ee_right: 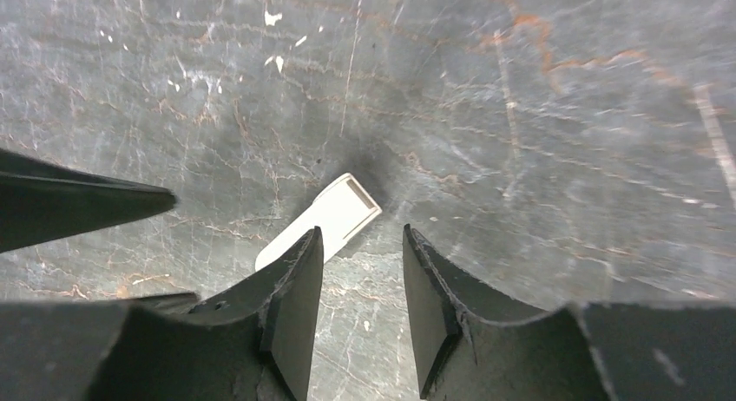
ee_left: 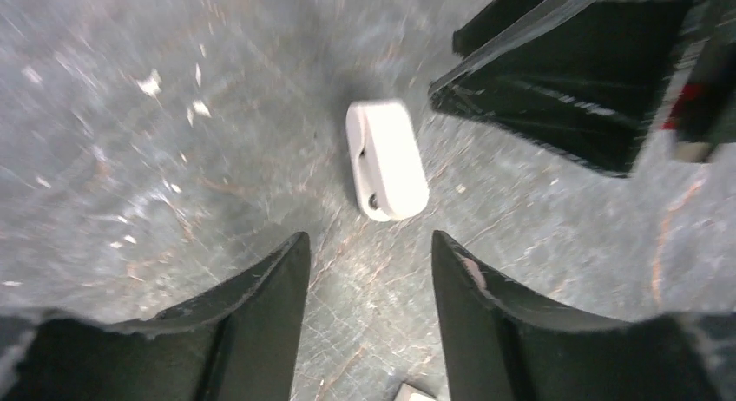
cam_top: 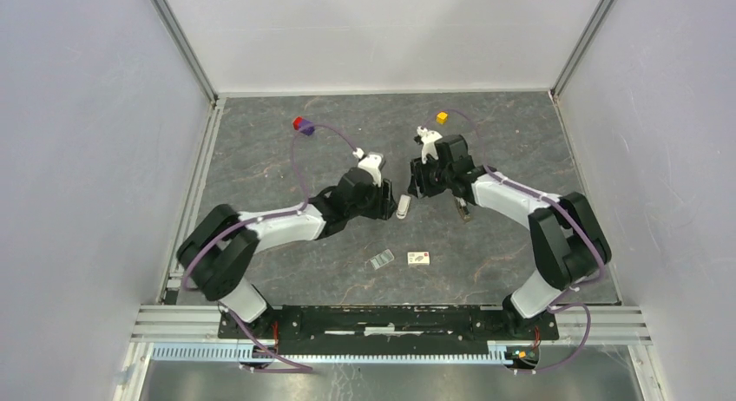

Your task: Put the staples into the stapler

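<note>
The white stapler [cam_top: 404,207] lies flat on the dark stone table between both grippers. In the left wrist view the stapler [ee_left: 386,161] rests just beyond my left gripper [ee_left: 369,253], which is open with only bare table between its fingers. In the right wrist view the stapler [ee_right: 328,215] lies ahead and left of my right gripper [ee_right: 360,240], partly hidden behind its left finger; this gripper is open and holds nothing. A small labelled box [cam_top: 418,258] and a clear little packet [cam_top: 380,260] lie nearer the bases; loose staples do not show.
A red-and-purple cube [cam_top: 302,124] and a yellow cube [cam_top: 442,117] sit at the back of the table. A small dark object [cam_top: 463,212] lies beside the right arm. Grey walls enclose the table on three sides.
</note>
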Robot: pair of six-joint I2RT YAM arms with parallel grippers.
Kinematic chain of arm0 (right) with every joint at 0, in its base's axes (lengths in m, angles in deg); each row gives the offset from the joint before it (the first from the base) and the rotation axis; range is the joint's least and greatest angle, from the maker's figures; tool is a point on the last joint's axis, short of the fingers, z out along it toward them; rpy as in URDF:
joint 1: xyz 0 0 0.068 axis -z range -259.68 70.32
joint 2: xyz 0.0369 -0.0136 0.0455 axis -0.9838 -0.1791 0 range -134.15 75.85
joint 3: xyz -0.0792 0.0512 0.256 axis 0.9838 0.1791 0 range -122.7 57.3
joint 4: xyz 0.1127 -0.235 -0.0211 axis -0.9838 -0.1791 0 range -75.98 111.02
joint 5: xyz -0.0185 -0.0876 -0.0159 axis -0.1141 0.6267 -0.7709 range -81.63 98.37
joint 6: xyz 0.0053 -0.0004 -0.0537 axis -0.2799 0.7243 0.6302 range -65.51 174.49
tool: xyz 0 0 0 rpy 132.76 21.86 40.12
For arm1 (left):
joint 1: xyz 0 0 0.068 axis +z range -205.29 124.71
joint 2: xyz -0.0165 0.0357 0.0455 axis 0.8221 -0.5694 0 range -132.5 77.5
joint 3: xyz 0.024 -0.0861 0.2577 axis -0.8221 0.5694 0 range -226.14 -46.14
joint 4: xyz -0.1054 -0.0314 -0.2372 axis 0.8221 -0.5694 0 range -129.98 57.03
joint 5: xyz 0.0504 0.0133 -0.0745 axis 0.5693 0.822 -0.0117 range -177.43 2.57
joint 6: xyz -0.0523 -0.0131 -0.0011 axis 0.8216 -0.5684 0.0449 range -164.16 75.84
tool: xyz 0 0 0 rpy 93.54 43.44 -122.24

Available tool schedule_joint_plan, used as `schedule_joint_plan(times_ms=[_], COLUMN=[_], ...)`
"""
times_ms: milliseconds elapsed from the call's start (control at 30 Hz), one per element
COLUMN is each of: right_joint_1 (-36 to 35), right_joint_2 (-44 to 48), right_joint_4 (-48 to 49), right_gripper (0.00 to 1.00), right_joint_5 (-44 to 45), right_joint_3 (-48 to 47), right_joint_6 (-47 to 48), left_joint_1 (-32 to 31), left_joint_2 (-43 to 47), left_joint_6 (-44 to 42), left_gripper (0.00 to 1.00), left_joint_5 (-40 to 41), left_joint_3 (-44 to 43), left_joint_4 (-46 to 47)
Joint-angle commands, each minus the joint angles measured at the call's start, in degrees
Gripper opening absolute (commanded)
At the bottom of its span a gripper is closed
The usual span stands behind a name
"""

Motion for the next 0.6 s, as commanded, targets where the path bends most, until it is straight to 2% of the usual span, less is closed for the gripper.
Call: schedule_joint_plan(times_ms=[0, 67, 167, 200, 233, 367, 567], right_joint_1=[-0.30, -1.57, -4.78, -5.71, -6.85, -11.96, -20.96], right_joint_2=[6.92, 9.03, 12.08, 13.49, 14.65, 19.25, 20.85], right_joint_4=[-6.17, -6.66, -7.51, -7.42, -6.96, -4.65, -4.24], right_gripper=[0.46, 0.46, 0.46, 0.46, 0.45, 0.46, 0.46], right_joint_5=[4.40, 5.34, 8.08, 8.69, 9.38, 11.24, 16.22], right_joint_3=[-4.04, -2.63, 0.09, 1.16, 2.70, 7.29, 9.50], right_joint_6=[2.78, 2.54, 2.65, 2.34, 1.83, -0.11, -2.33], left_joint_1=[0.12, 0.12, 0.12, 0.12, 0.12, 0.11, 0.12], left_joint_2=[10.74, 14.54, 21.12, 23.32, 25.88, 35.36, 48.90], left_joint_6=[-4.63, -4.81, -5.33, -5.65, -6.03, -9.29, -15.55], left_gripper=[0.65, 0.75, 0.81, 0.95, 1.00, 1.00, 1.00], left_joint_5=[5.93, 8.20, 10.14, 10.56, 11.32, 13.98, 16.25], left_joint_3=[-5.74, -5.69, -5.43, -5.38, -5.61, -6.90, -5.11], left_joint_4=[-6.96, -10.03, -16.13, -18.44, -20.71, -31.60, -43.22])
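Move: The tray of staples lies about 14 cm back and 7 cm to the left of the right hand, some 6 cm lower. The staple box is just as far back and about 1 cm to its right. The closed stapler is close by, some 2 cm back and 3 cm to the left; the U-shaped tool is 10 cm to the right, 1 cm back. From the left hand, the tray is about 9 cm back and 2 cm left. Touching nothing, the right hand heads for the tray of staples and the box beside it: it lifts about 6 cm, then swings back some 10 cm and a little left, sinking slightly, fingers held half open. The left hand climbs about 19 cm away from the stapler, then also sweeps left and somewhat back, fingertips tilting up some 20 degrees and fingers spreading wide. ##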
